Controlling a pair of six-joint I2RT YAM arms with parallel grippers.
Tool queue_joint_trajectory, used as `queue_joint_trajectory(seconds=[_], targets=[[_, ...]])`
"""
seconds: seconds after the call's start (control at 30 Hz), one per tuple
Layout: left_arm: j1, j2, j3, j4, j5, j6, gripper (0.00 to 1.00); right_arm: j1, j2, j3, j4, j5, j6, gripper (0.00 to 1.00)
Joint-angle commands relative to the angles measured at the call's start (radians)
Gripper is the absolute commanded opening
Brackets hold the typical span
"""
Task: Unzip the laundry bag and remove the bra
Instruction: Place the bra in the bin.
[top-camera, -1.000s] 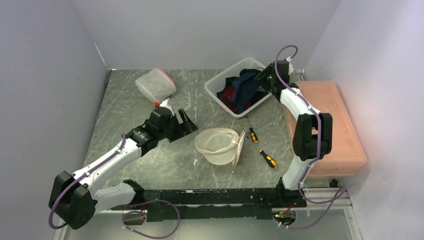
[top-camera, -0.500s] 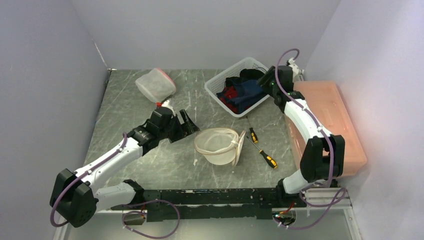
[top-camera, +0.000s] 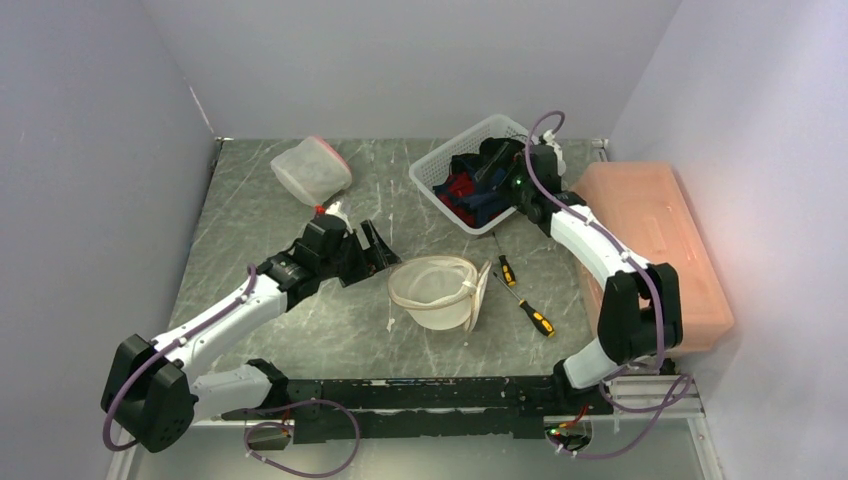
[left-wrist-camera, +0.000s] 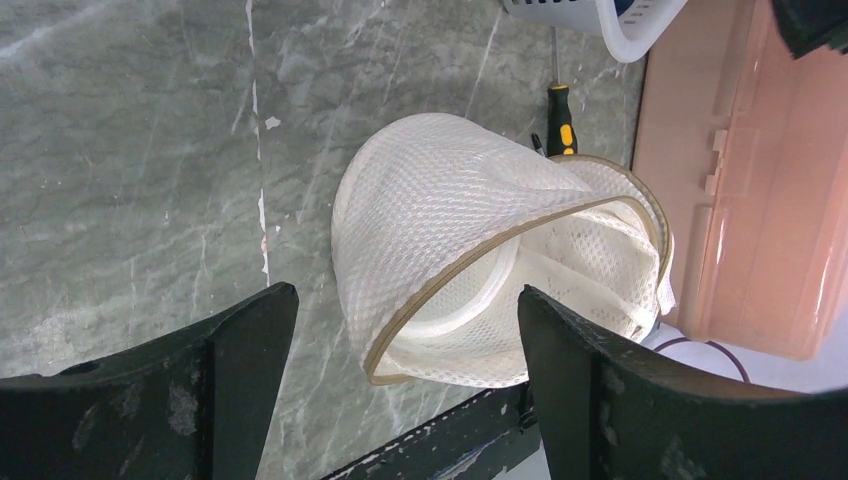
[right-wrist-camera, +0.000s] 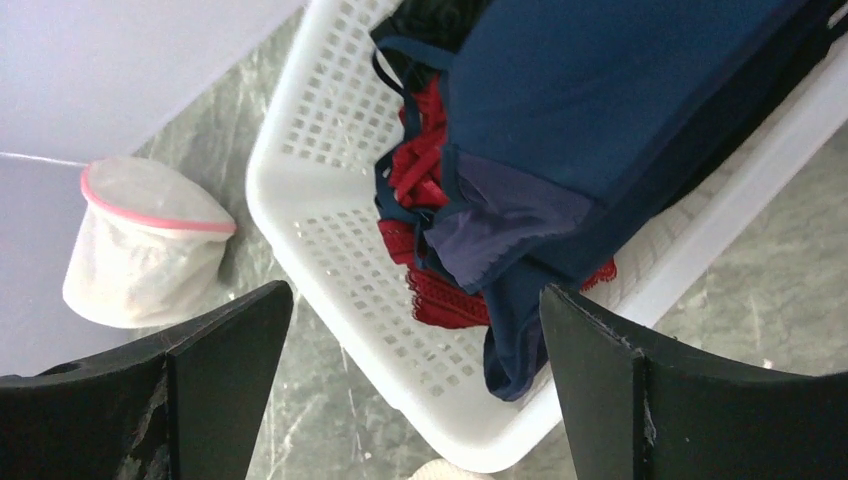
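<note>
The white mesh laundry bag (top-camera: 437, 290) with tan trim lies on the table's middle, its mouth gaping open and only mesh showing inside (left-wrist-camera: 480, 250). A navy bra (top-camera: 490, 185) lies in the white basket (top-camera: 432, 185), draped over a red lace garment (right-wrist-camera: 425, 170). My right gripper (top-camera: 497, 165) hovers open just above the basket, nothing between its fingers; the navy bra (right-wrist-camera: 600, 120) fills its view beyond the gripper (right-wrist-camera: 414, 292). My left gripper (top-camera: 372, 247) stands open and empty to the left of the bag, which it faces (left-wrist-camera: 405, 295).
A second mesh bag (top-camera: 311, 170) with pink trim sits at the back left. Two yellow-and-black screwdrivers (top-camera: 507, 270) (top-camera: 530, 312) lie right of the open bag. A salmon plastic box (top-camera: 650, 250) runs along the right edge. Walls close in on three sides.
My right gripper has opened wide and swung left over the basket, and the navy bra now lies loose there. The left arm has hardly moved.
</note>
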Motion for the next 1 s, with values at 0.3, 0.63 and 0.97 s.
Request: queue_joint_trajectory(seconds=[0.3,0.63,0.97], targets=[[0.002,-0.021,-0.008,0.01,-0.001,0.002,0.87,-0.017,0.113,-0.03,0.115,0.011,0.157,0.97],[0.002,-0.029,-0.013,-0.002,-0.016,-0.001,0.87,-0.026,0.192,-0.015,0.25,-0.063,0.194,0.61],[0.001,-0.012,-0.013,0.003,-0.013,-0.001,0.87,-0.031,0.171,0.003,0.307,-0.107,0.203,0.0]])
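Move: Under the right hand, in the bin, lies the navy bra, its middle about 3 cm ahead and some 9 cm below, neither left nor right. The red garment shows about 6 cm left and 1 cm ahead of the hand, about as low; the black garment lies some 10 cm ahead and 3 cm right. From the left hand the bra is roughly 11 cm ahead, 22 cm right and 6 cm lower. Sinking about 7 cm into the bin with fingers wide open, the right hand first drops almost straight down, then eases about 3.5 cm forward and a little left over the navy bra. Its left side rolls up some 10 degrees while the fingers shut almost fully, pinching the bra at its purple-lined edge. ##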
